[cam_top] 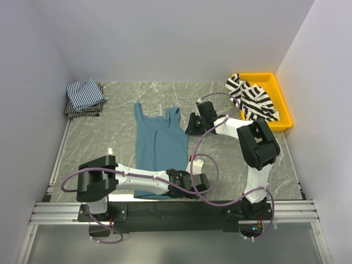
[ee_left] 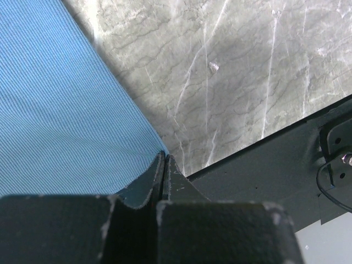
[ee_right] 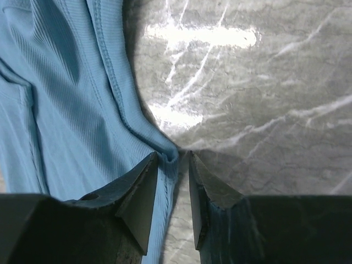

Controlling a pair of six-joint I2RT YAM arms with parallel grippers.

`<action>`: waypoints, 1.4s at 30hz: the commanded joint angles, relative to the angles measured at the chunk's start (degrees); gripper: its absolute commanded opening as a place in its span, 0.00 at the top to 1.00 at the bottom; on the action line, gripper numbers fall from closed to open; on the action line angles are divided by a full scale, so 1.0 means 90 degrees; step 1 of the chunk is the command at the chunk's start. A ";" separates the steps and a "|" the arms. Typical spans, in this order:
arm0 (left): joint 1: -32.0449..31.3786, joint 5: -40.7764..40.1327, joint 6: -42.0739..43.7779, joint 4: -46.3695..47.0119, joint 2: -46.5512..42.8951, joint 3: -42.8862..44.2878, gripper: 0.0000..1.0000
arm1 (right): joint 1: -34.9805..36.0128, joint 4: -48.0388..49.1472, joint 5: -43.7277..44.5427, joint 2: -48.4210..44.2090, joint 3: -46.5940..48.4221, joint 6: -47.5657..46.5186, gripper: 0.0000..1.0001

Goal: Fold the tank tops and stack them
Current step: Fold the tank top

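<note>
A teal tank top (cam_top: 159,146) lies flat on the grey marble table, straps toward the back. My left gripper (cam_top: 202,183) is at its near right hem corner. In the left wrist view the left gripper (ee_left: 164,155) is shut, and the teal cloth's (ee_left: 60,110) edge runs into its tips. My right gripper (cam_top: 191,125) is at the top's right side below the strap. Its jaws (ee_right: 172,155) stand open astride the teal hem (ee_right: 171,155), which lies against the left finger. A black-and-white striped tank top (cam_top: 253,99) is heaped in the tray. Folded finely striped tops (cam_top: 85,96) are stacked at the back left.
A yellow plastic tray (cam_top: 283,113) stands at the back right against the wall. White walls close the table on three sides. The black base rail (ee_left: 264,165) runs along the near edge, close to my left gripper.
</note>
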 commanded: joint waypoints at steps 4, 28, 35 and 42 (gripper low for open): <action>-0.0057 0.0096 0.0035 0.0242 -0.0199 -0.0038 0.99 | 0.0021 -0.0380 0.0190 -0.0144 -0.0229 -0.0368 0.62; -0.0066 0.0194 -0.0345 0.0749 -0.1477 -0.1063 0.99 | -0.0214 0.0099 0.0648 -0.0778 -0.0815 0.0423 1.00; -0.0066 -0.0011 -0.0658 0.0701 -0.2083 -0.1474 1.00 | 0.0010 -0.0183 0.0638 -0.0945 -0.0211 0.0530 1.00; -0.0047 -0.0138 -0.1380 0.0671 -0.2640 -0.2156 1.00 | 0.0645 -0.0604 0.0970 -0.0496 0.0737 0.0657 1.00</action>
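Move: The tank top's right underarm edge lies almost between the right hand's open fingers, about 1 cm to the left and 1 cm below; its right shoulder strap is some 7 cm ahead and 7 cm left, the yellow box roughly 13 cm ahead and 31 cm right. The left hand already holds the right hem corner: from it the shirt's body middle lies about 16 cm ahead and 12 cm left, the left hem corner 25 cm left and level with it. The tank top's right underarm edge is pinched as the right fingers shut; that hand drags back-right about 3 cm, then turns and rises some 4 cm while swinging left over the shirt. Meanwhile the left hand, still gripping the hem corner, lifts it and carries it about 5 cm left, tilting some 10 degrees. ##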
